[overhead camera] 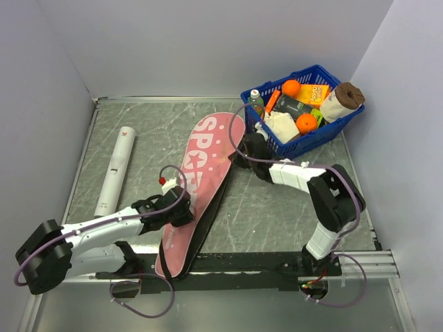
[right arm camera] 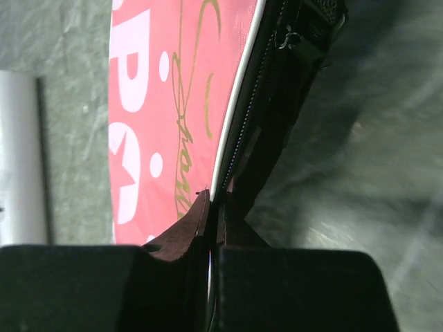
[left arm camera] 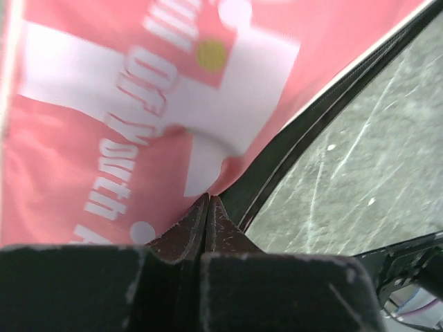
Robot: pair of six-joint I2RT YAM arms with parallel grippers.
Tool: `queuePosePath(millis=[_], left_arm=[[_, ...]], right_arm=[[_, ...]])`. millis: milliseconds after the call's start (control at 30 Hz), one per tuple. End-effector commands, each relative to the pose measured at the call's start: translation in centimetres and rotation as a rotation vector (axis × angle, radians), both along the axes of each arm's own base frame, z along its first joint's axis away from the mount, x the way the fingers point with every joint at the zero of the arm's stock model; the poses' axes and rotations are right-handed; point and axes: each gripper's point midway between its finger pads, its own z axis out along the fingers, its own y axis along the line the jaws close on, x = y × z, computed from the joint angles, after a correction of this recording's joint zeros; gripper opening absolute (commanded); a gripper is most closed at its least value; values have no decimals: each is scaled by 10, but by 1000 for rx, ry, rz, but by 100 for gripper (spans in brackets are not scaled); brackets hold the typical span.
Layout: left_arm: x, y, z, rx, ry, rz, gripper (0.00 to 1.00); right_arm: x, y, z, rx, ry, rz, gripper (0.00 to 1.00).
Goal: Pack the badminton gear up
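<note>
The pink racket-shaped bag [overhead camera: 201, 187], lettered "SPORT", lies flat and slantwise in the middle of the table. My left gripper [overhead camera: 181, 207] sits at the bag's lower right side. In the left wrist view its fingertips [left arm camera: 208, 202] are pressed together on a puckered pinch of the pink fabric [left arm camera: 138, 104]. My right gripper [overhead camera: 239, 153] is at the bag's upper right edge. In the right wrist view it [right arm camera: 216, 197] is shut on the white-piped zipper edge of the bag [right arm camera: 173, 104]. The long white tube [overhead camera: 116, 169] lies on the table to the left, apart from both grippers.
A blue basket [overhead camera: 315, 140] full of groceries stands at the back right, close behind my right gripper. Grey walls close in the table on the left, back and right. The tube's end [right arm camera: 21, 152] shows at the left of the right wrist view.
</note>
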Motion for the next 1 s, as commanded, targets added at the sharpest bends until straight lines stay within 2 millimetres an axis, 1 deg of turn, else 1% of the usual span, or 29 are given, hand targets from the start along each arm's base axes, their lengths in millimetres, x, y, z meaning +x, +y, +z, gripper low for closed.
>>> queuePosePath(millis=[0,33,67,100,167,200,233,267,300,333,367,400,500,533,567,600,633,667,700,733,767,833,867,967], left_arm=[[11,43,0,160,-39,148,1],[11,43,2,158,-42,151,1],[12,43,3,151,-49,153,1],[11,43,3,148,-48,152,1],[9,42,0,137,-42,143,1],[8,41,-1,134,-40,138,1],[5,39,-3,128,-30,125,1],[4,37,-3,120,-25,111,1],[4,34,-2,105,-31,102,1],[3,33,-3,102,-30,93,1],[2,31,-2,91,-29,81,1],[2,29,0,80,-38,73,1],[5,28,10,63,-78,61,1],[6,27,16,49,-96,55,1],[6,27,20,43,-106,52,1],[7,26,25,43,-120,38,1],[8,25,29,34,-132,31,1],[8,22,33,24,-137,15,1],[7,22,34,28,-141,2,1],[7,19,36,18,-148,-9,1],[6,17,37,11,-144,-27,1],[5,14,36,8,-148,-51,1],[4,14,34,12,-144,-56,1],[3,13,30,12,-143,-70,1]], right_arm=[[-21,-14,33,-54,-108,-79,0],[-31,-13,41,-53,-119,-78,0],[-38,-23,32,-77,-106,-111,0],[-45,-27,40,-67,-116,-125,0],[-62,-41,29,-94,-78,-149,0],[-67,-47,39,-84,-98,-160,0],[-72,-52,38,-93,-94,-166,0],[-81,-58,32,-106,-78,-171,0],[-85,-63,41,-87,-98,-181,0],[-89,-65,42,-83,-97,-181,0],[-98,-69,34,-89,-73,-183,0],[-103,-71,41,-67,-86,-184,0],[-122,-79,39,-55,-77,-192,0],[-128,-85,31,-70,-62,-206,0],[-134,-87,36,-56,-72,-207,0],[-138,-91,36,-58,-69,-215,0],[-142,-98,32,-63,-67,-245,0],[-152,-102,32,-68,-65,-242,0],[-156,-107,31,-70,-62,-257,0],[-161,-113,25,-66,-43,-287,0],[-170,-118,23,-71,-31,-290,0],[-180,-123,12,-61,-7,-314,0],[-182,-125,11,-50,-8,-326,0],[-193,-124,-7,-59,43,-323,0]])
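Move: The racket bag is already pinched at its right zip edge by the right gripper, with the bag's middle roughly 14 cm back, 11 cm left and some 6 cm below. The bare table where the bag goes is about 17 cm back, 10 cm right and 8 cm below; the blue basket stands about 15 cm ahead and 23 cm right. From the left gripper, low at the bag's right edge, the bag's middle is about 8 cm ahead and 1 cm right, a centimetre lower. Keep the right fingers shut on the zip edge and haul the bag steadily back about 17 cm and some 10 cm right, away from the basket's far side of the table, arching up nearly 5 cm and easing down halfway at the end while turning the wrist about 15 degrees clockwise. Raise the closed left gripper about 4 cm, nearly in place, so its touch on the bag's edge ends. ##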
